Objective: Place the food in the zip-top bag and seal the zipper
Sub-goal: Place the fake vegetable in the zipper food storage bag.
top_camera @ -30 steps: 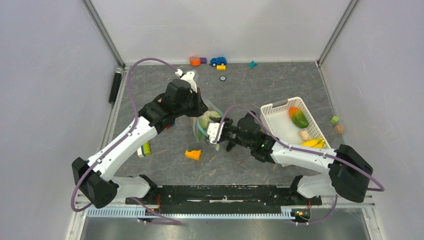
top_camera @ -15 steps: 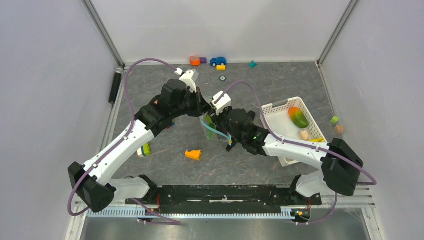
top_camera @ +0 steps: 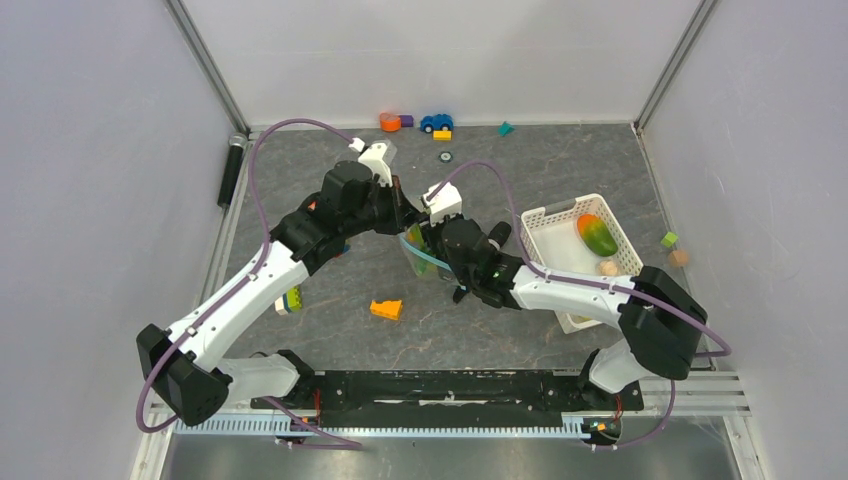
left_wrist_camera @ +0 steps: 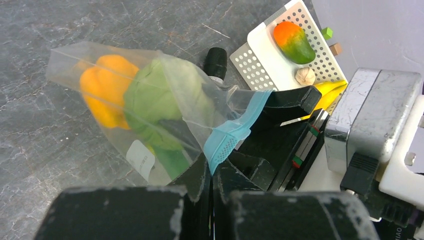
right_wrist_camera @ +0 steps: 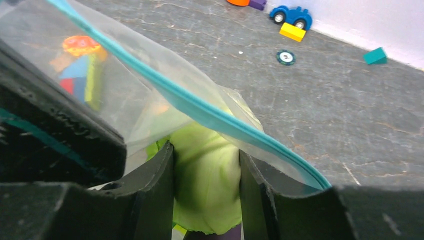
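The clear zip-top bag point(left_wrist_camera: 75, 60) hangs tilted above the table, and my left gripper point(left_wrist_camera: 211, 169) is shut on the end of its teal zipper point(left_wrist_camera: 231, 134). Inside lie an orange food piece point(left_wrist_camera: 102, 90) and a pale green, leafy one point(left_wrist_camera: 160, 92). My right gripper point(right_wrist_camera: 206, 170) reaches into the bag's mouth, shut on that green food point(right_wrist_camera: 206, 185), with the zipper point(right_wrist_camera: 200, 114) running just above its fingers. In the top view both grippers meet at the bag point(top_camera: 418, 258) mid-table. More food lies in the basket: a red-green fruit point(top_camera: 597, 236), a yellow piece point(left_wrist_camera: 331, 89) and a small beige one point(left_wrist_camera: 305, 76).
The white slotted basket point(top_camera: 556, 210) stands right of the bag. An orange wedge point(top_camera: 386, 309) and stacked blocks point(top_camera: 290, 298) lie near the left arm. A toy car point(top_camera: 436, 122) and small blocks point(top_camera: 441, 134) line the back wall. A black cylinder point(top_camera: 231, 172) lies at the left edge.
My right gripper has swung up from beside the bag and gone into its mouth with the green food. The left gripper has kept its hold and lifted the zipper edge a little.
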Controlling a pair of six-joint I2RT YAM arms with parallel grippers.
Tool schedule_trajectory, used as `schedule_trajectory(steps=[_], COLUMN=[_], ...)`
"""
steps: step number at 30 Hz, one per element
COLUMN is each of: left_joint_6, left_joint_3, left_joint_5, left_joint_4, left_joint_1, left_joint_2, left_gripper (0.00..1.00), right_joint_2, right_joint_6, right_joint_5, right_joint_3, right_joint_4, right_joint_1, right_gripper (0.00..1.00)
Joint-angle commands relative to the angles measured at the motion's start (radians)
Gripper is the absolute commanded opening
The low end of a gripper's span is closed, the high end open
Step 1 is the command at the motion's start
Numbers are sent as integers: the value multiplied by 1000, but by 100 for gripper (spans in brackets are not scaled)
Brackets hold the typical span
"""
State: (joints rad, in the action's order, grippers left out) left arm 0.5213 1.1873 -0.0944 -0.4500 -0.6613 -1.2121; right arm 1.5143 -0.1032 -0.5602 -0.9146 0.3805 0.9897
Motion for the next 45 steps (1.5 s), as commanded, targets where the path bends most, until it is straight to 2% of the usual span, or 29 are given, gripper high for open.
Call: schedule_trajectory(steps=[1, 14, 17, 19, 21, 26, 28, 30, 35, 39, 43, 45], left_joint_6=[-22, -23, -21, -7, 9, 40, 39, 41, 39, 37, 37, 37], left_joint_3=[0, -47, -63, -82, -80, -34, -18, -8, -7, 2, 5, 3], left_joint_5=[-91, -7, 0, 21, 39, 38, 52, 70, 91, 136, 143, 143], left_joint_4=[53, 60, 74, 100, 95, 63, 60, 61, 50, 30, 27, 24], left_joint_1=[-18, -18, -18, -18, -18, -18, -18, -18, -18, -18, -18, -18], left_joint_2=[63, 194, 202, 192, 162, 82, 64, 54, 44, 37, 27, 27], left_gripper=[2, 2, 2, 2, 2, 2, 2, 2, 2, 2, 2, 2], right_joint_2=[33, 33, 29, 26, 18, -8, -32, -60, -166, -258, -341, -376], right_joint_6=[94, -9, 6, 20, 29, 83, 94, 116, 146, 191, 194, 178], right_joint_5=[-144, -138, -116, -46, 61, 355, 449, 504, 611, 637, 604, 539], right_joint_3=[-41, -4, -12, -18, -18, -35, -42, -41, -19, -10, 13, 36], right_joint_4=[67, -54, -64, -65, -65, -95, -105, -104, -93, -95, -89, -86], right_joint_1=[-14, -142, -151, -151, -151, -151, -150, -151, -151, -150, -151, -152], right_gripper=[14, 13, 18, 24, 32, 62, 88, 98, 98, 98, 98, 98])
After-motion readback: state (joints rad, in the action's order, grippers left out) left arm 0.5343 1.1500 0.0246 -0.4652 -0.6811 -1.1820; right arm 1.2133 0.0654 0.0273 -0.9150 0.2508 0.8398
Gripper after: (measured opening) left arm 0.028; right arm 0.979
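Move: The right hand is already inside the bag with the cabbage between its fingers; the bag's closed end, where the cabbage is going, lies some 6 cm ahead, 4 cm to its left and 4 cm lower. In the bag, the yellow pepper is about 6 cm ahead and 6 cm left, the cucumber level with the hand and 6 cm left, both roughly 5 cm down. From the left hand, closed on the zipper edge, the bag's closed end is about 9 cm ahead, 1 cm left and 10 cm below. The right hand works the held cabbage about 3 cm forward and a little right inside the bag, then eases back and dips a centimetre or two as the fingers spread wide and let go, before drawing back about 6 cm and up some 9 cm off the cabbage towards the mouth, turning some 30 degrees counter-clockwise. The left hand keeps its pinch on the zipper edge all the while, giving a couple of centimetres back and left, sinking about 2 cm, then coming forward and partly up again. ##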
